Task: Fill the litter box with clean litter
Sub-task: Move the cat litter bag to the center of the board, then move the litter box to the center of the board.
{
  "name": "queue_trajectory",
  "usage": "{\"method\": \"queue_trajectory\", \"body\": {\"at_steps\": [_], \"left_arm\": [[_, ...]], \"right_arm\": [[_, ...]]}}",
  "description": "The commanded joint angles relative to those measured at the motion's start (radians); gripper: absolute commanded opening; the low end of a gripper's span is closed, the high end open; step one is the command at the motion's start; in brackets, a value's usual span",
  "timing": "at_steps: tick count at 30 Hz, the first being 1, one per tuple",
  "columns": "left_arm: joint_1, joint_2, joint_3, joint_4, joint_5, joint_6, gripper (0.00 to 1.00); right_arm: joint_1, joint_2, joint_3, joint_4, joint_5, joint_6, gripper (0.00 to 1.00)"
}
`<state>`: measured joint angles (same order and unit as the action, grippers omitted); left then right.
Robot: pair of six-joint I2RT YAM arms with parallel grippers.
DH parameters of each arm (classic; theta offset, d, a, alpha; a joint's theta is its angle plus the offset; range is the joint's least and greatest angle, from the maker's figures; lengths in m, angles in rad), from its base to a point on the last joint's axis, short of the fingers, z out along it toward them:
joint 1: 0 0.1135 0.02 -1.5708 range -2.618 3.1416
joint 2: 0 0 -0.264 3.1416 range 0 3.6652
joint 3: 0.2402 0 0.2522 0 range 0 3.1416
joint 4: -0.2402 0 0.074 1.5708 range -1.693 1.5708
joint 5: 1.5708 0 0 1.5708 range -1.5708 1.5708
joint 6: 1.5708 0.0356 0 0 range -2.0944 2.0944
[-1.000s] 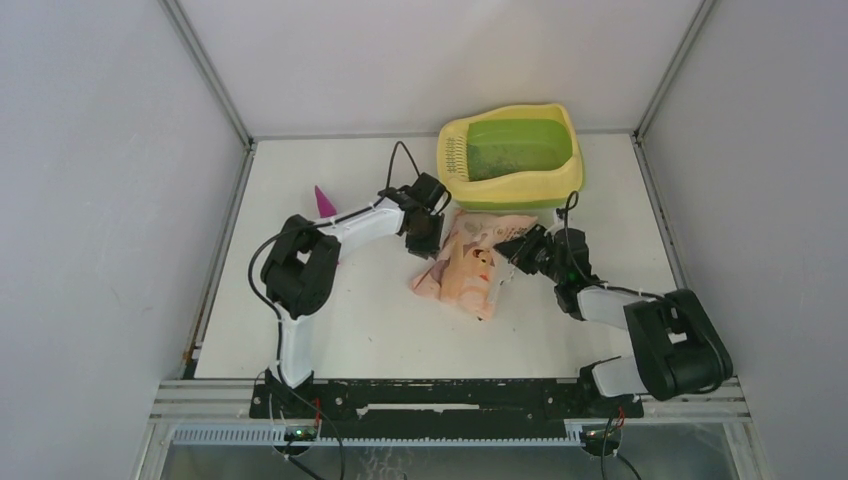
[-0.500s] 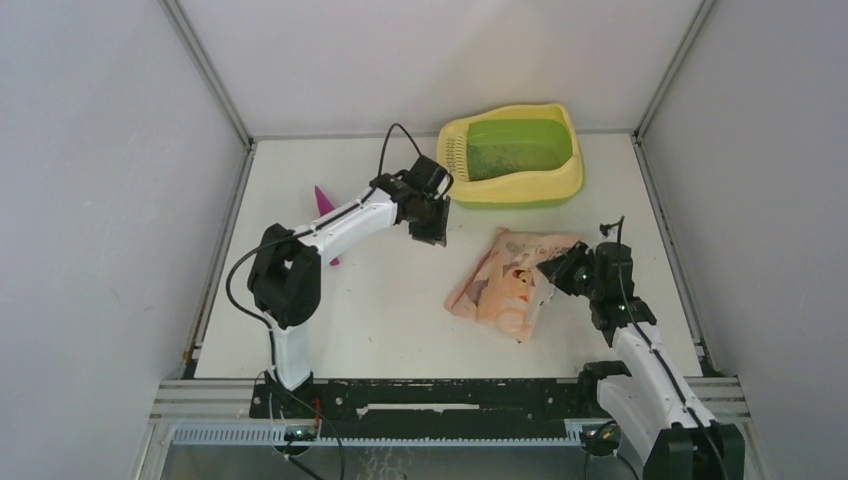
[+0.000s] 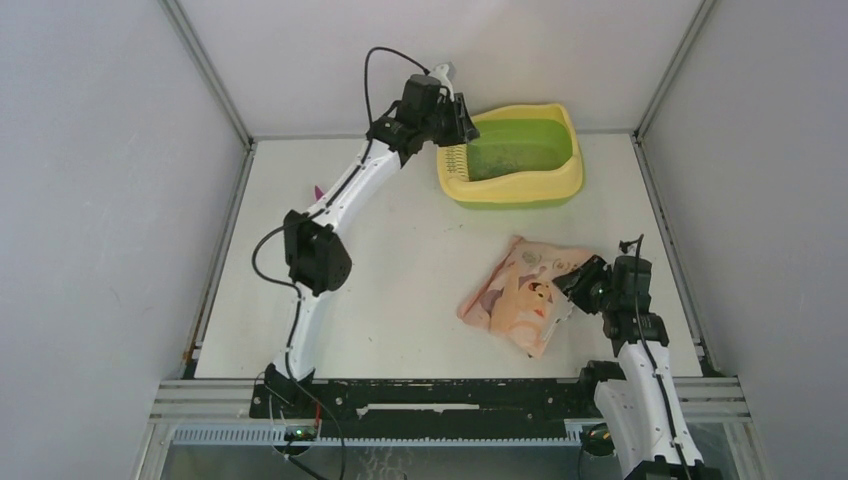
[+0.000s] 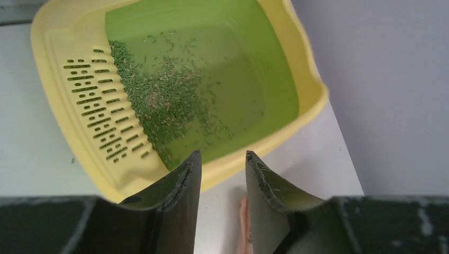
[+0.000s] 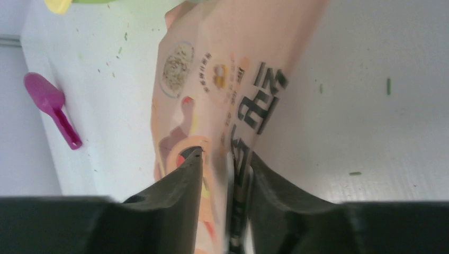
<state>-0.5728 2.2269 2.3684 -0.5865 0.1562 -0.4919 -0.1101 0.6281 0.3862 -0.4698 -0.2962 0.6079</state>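
Observation:
The litter box (image 3: 512,192), pale yellow with a lime-green basin, stands at the back of the table. Litter (image 4: 159,100) lies as dark granules in the basin beside the slotted grille (image 4: 100,100). My left gripper (image 3: 460,115) hangs above the grille end. In its wrist view it (image 4: 222,156) is open with nothing between the fingers, over the box's near rim (image 4: 312,90). A peach-pink printed bag (image 3: 520,295) lies flat at the right. My right gripper (image 3: 572,290) is at its right edge. In the right wrist view it (image 5: 225,153) is part open at the bag (image 5: 212,79), whose blurred edge stands between the fingers.
A magenta scoop (image 5: 50,106) lies on the table at the far left, beyond the bag. Stray granules (image 5: 388,85) are scattered on the white tabletop. Grey walls close in the table on the left, right and back.
The left arm lifted from beside the bag and swung up over the box's grille end. The right gripper dragged the bag right and nearer to the arm bases. The left jaws widened slightly, the right much more.

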Motion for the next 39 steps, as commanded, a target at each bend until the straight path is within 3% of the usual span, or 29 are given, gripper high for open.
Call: {"method": "queue_trajectory", "body": {"at_steps": [1, 2, 3, 4, 8, 15, 23, 39], "left_arm": [[0.035, 0.155, 0.031, 0.194, 0.111, -0.094, 0.41], [0.036, 0.178, 0.035, 0.226, 0.127, -0.107, 0.41], [0.036, 0.198, 0.042, 0.262, 0.134, -0.12, 0.41], [0.036, 0.213, 0.049, 0.283, 0.137, -0.13, 0.41], [0.032, 0.261, 0.085, 0.305, 0.089, -0.126, 0.41], [0.02, 0.327, 0.16, 0.203, 0.0, -0.064, 0.43], [-0.001, 0.322, 0.154, 0.021, -0.132, 0.05, 0.44], [-0.008, 0.325, 0.13, -0.108, -0.224, 0.125, 0.44]], "right_arm": [[-0.008, 0.038, 0.072, 0.029, -0.079, 0.003, 0.65], [-0.008, 0.06, 0.09, 0.03, -0.085, 0.001, 0.88], [-0.008, 0.08, 0.108, 0.028, -0.09, -0.008, 0.98], [-0.008, 0.098, 0.129, 0.021, -0.091, -0.016, 0.99], [-0.008, 0.12, 0.182, 0.008, -0.086, -0.038, 0.99], [-0.008, 0.141, 0.226, 0.007, -0.099, -0.05, 0.99], [-0.008, 0.17, 0.243, 0.019, -0.093, -0.047, 0.99], [-0.008, 0.17, 0.231, 0.029, -0.116, -0.039, 0.99]]}}
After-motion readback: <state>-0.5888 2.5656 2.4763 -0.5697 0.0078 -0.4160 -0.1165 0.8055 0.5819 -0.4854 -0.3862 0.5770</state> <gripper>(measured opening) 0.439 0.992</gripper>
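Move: The right hand still has the near edge of the litter bag between its fingers; the bag's middle lies about 8 cm to its left, 2 cm back and 5 cm lower, and the litter box some 32 cm ahead, 10 cm left. From the high left hand, the litter box's middle is about 7 cm ahead, 11 cm right and 21 cm below; the bag lies roughly 29 cm back, 13 cm right and 24 cm lower. The right fingers spring from nearly shut to wide open and let go of the litter bag, then the hand lifts about 4.5 cm, easing a little forward, and stays there open above the bag's edge. Meanwhile the left hand drops quickly, some 16 cm and about 5 cm forward, bobs up slightly and sinks again to hover over the slatted left side of the litter box, its left side rolling up by some 10 to 15 degrees and its fingers staying partly open; no touch on the box can be made out. ##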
